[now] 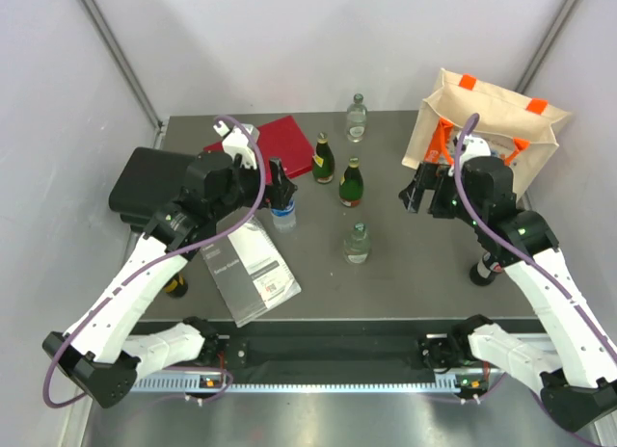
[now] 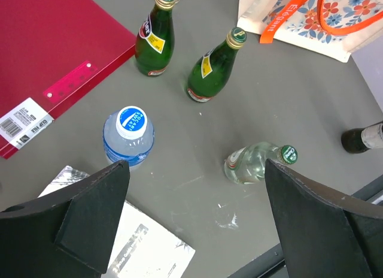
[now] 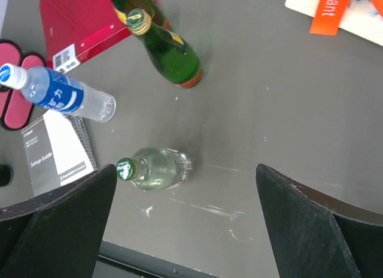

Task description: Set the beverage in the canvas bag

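Several beverage bottles stand on the grey table: two green glass ones (image 1: 323, 158) (image 1: 351, 183), a clear one with a green cap (image 1: 357, 244), another clear one at the back (image 1: 357, 118), and a blue-labelled water bottle (image 1: 282, 214). The beige canvas bag (image 1: 492, 119) with orange handles stands at the back right. My left gripper (image 1: 280, 182) hovers open just above the water bottle (image 2: 128, 136), which sits beside its left finger (image 2: 90, 218). My right gripper (image 1: 419, 192) hangs open in front of the bag, behind and to the right of the green-capped bottle (image 3: 157, 168). Nothing is between either pair of fingers.
A red folder (image 1: 280, 144) and a black case (image 1: 149, 182) lie at the back left. A white booklet (image 1: 253, 272) lies near the front. Dark bottles stand by each arm, at the left (image 1: 175, 285) and the right (image 1: 485, 271).
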Controlling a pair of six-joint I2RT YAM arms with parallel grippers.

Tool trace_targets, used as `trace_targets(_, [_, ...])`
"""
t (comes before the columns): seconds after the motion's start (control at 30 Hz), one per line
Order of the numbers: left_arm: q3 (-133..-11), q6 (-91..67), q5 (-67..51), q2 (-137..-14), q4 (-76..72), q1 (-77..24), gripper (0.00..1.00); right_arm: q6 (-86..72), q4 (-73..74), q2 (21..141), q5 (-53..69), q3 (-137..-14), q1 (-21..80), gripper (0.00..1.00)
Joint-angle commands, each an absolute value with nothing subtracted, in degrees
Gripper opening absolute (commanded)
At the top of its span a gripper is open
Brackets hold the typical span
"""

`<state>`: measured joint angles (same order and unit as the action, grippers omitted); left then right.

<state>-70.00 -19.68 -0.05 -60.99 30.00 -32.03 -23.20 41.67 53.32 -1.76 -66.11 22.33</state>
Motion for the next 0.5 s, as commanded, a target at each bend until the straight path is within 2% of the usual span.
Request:
trace_targets(0.0, [-69.17,-18.46,0.7,-59.86,26.81,-32.08,0.99,-24.87,42.89,53.09,-5.09,-69.43,21.97,1.0])
trace_targets(0.17, [-66.71,-17.49,1.76,-58.63,26.1,-31.99,0.99,-25.49,45.6,53.35,-8.87,-73.47,21.89,1.0])
trace_targets(0.27, [-64.26,-16.97,2.37,-57.4,24.96,-32.08,0.99,-26.45,47.98,53.79,-15.1,-76.72,21.88,1.0])
trace_targets(0.47, [-59.24,-16.7,2.9,-56.08,23.12,-32.08,0.98,-30.4,58.44,55.46,-38.19,-82.79,21.88,0.98])
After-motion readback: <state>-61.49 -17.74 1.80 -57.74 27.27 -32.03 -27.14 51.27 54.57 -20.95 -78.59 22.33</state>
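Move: The water bottle stands about 6 cm ahead of my left hand and 1 cm to its right, 20 cm below. From that bottle the nearer green bottle is about 16 cm right and 5 cm farther out, the clear bottle 17 cm right and 10 cm nearer. From my right hand, the dark bottle is about 21 cm right and 9 cm back, 18 cm below; the canvas bag is some 24 cm ahead and 19 cm right, 14 cm below. My right hand swings right by about 6 cm while climbing nearly as much, gathering speed, and its wrist turns some 20 degrees clockwise, off to the side where the dark bottle and bag stand. Meanwhile I sink my left hand about 4 cm towards the water bottle, with a slight drift left. Both grippers stay wide open and touch nothing. ##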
